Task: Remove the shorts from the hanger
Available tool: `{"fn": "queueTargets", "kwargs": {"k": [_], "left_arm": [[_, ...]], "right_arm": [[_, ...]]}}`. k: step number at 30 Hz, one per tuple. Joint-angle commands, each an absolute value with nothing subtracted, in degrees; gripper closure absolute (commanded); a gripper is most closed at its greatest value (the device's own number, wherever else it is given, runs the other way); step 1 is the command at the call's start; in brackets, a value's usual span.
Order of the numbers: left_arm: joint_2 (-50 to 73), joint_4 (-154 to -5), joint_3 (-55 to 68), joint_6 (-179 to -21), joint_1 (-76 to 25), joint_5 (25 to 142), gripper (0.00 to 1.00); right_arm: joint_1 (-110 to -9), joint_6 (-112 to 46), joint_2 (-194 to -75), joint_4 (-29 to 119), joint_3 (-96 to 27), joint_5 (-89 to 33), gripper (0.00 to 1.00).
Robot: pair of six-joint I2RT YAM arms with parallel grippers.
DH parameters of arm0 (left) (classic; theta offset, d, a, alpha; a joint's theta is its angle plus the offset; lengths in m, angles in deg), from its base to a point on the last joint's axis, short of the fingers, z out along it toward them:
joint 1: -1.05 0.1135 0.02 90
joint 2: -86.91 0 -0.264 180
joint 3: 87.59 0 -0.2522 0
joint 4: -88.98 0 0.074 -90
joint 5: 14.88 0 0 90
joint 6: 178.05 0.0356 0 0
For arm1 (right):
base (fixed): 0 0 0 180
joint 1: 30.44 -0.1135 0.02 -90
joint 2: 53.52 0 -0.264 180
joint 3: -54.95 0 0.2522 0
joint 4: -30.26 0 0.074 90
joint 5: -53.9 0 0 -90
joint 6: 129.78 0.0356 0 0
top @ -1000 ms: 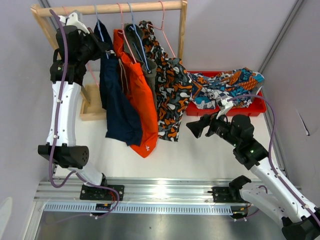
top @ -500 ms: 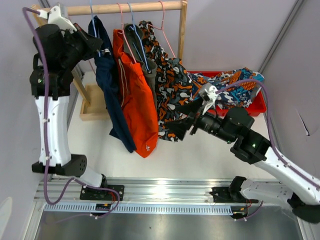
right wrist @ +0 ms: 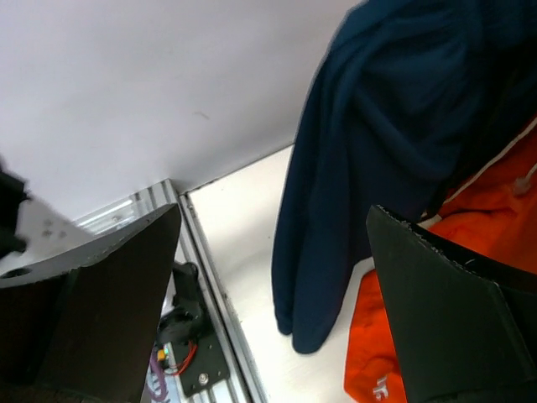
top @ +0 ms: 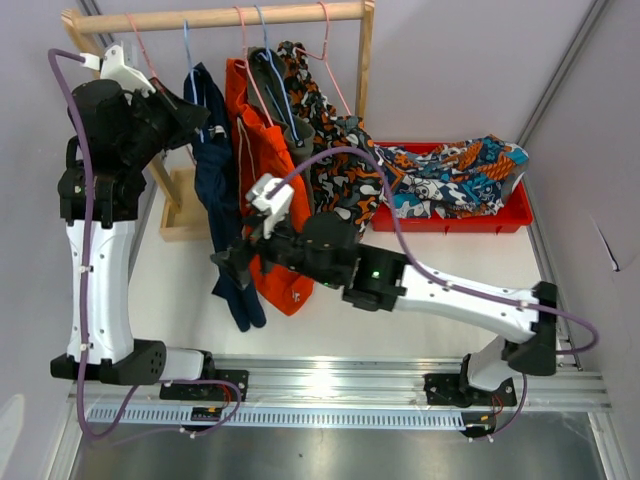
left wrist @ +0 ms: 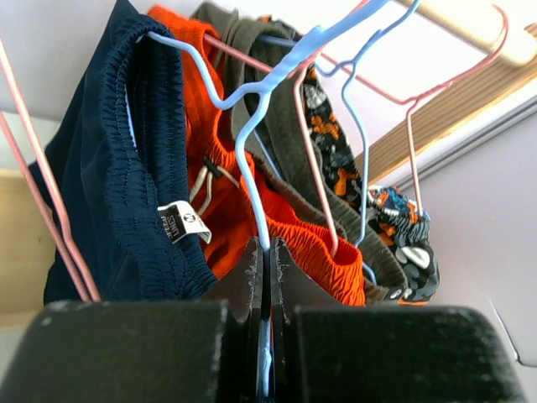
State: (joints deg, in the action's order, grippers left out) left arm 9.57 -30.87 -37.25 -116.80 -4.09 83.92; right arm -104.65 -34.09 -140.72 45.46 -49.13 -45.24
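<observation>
The navy shorts hang from a light-blue hanger at the left end of the wooden rail. My left gripper is shut on that hanger's wire; in the left wrist view the jaws pinch the blue wire. Down by the navy shorts' lower end, my right gripper is open. In the right wrist view its fingers stand wide either side of the navy hem, not touching it. Orange shorts, olive shorts and blotch-print shorts hang further right.
A red bin at the right holds teal-blue, orange and white print shorts. The wooden rack's base stands at the back left, with an empty pink hanger beside my left arm. The metal rail runs along the near edge.
My right arm has swung from in front of the red bin leftwards across the table to the navy shorts' lower end. My left gripper has shifted towards the near edge with the blue hanger.
</observation>
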Motion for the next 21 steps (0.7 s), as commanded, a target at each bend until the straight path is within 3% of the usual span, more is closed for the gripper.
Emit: {"fn": "queueTargets", "kwargs": {"k": [1, 9, 13, 15, 18, 19, 21], "left_arm": [[13.35, -37.97, -37.29, -118.55, -4.57, 86.46, 1.0], [17.47, -38.15, -34.12, -119.08, -4.31, 87.69, 1.0], [18.79, -37.27, -33.34, -119.08, -3.26, 88.65, 1.0], [19.76, -37.27, -32.89, -119.16, -2.64, 89.1, 1.0], [20.9, -38.14, -31.57, -119.69, -1.93, 90.32, 1.0], [20.99, -38.23, -31.31, -119.87, -1.59, 90.59, 1.0], [20.99, -38.23, -31.39, -120.04, -1.14, 91.2, 1.0]], "right_arm": [[-105.93, -36.09, -145.08, 40.34, -56.36, -49.36, 0.01], [-106.37, -36.0, -151.6, 34.27, -59.27, -54.37, 0.01], [-106.99, -36.7, -153.18, 31.81, -58.3, -56.04, 0.23], [-107.25, -37.06, -154.14, 31.37, -58.3, -56.66, 0.24], [-107.78, -36.8, -155.11, 31.45, -58.39, -56.75, 0.48], [-107.87, -36.79, -155.12, 31.54, -58.22, -56.75, 0.7], [-109.09, -36.62, -155.03, 32.33, -57.87, -57.71, 0.86]]}}
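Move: The left hand already pinches the near end of the blue hanger; the navy shorts' middle lies about 6 cm ahead of it, 2 cm left and 14 cm below. The empty pink hanger is roughly 6 cm ahead and 6 cm left, level with that hand. From the open right hand, the navy shorts' middle is some 5 cm ahead, 4 cm left and 3 cm up; the orange shorts hang about 6 cm ahead, 3 cm right and 3 cm up. Carry the open right gripper about 6 cm left, with a little forward and finally down, so its fingers straddle the navy shorts partway down, then close them on the cloth. Meanwhile keep the left fingers shut on the blue hanger and draw it back about 5 cm, rising slightly, fingertips tipping up a few degrees. ##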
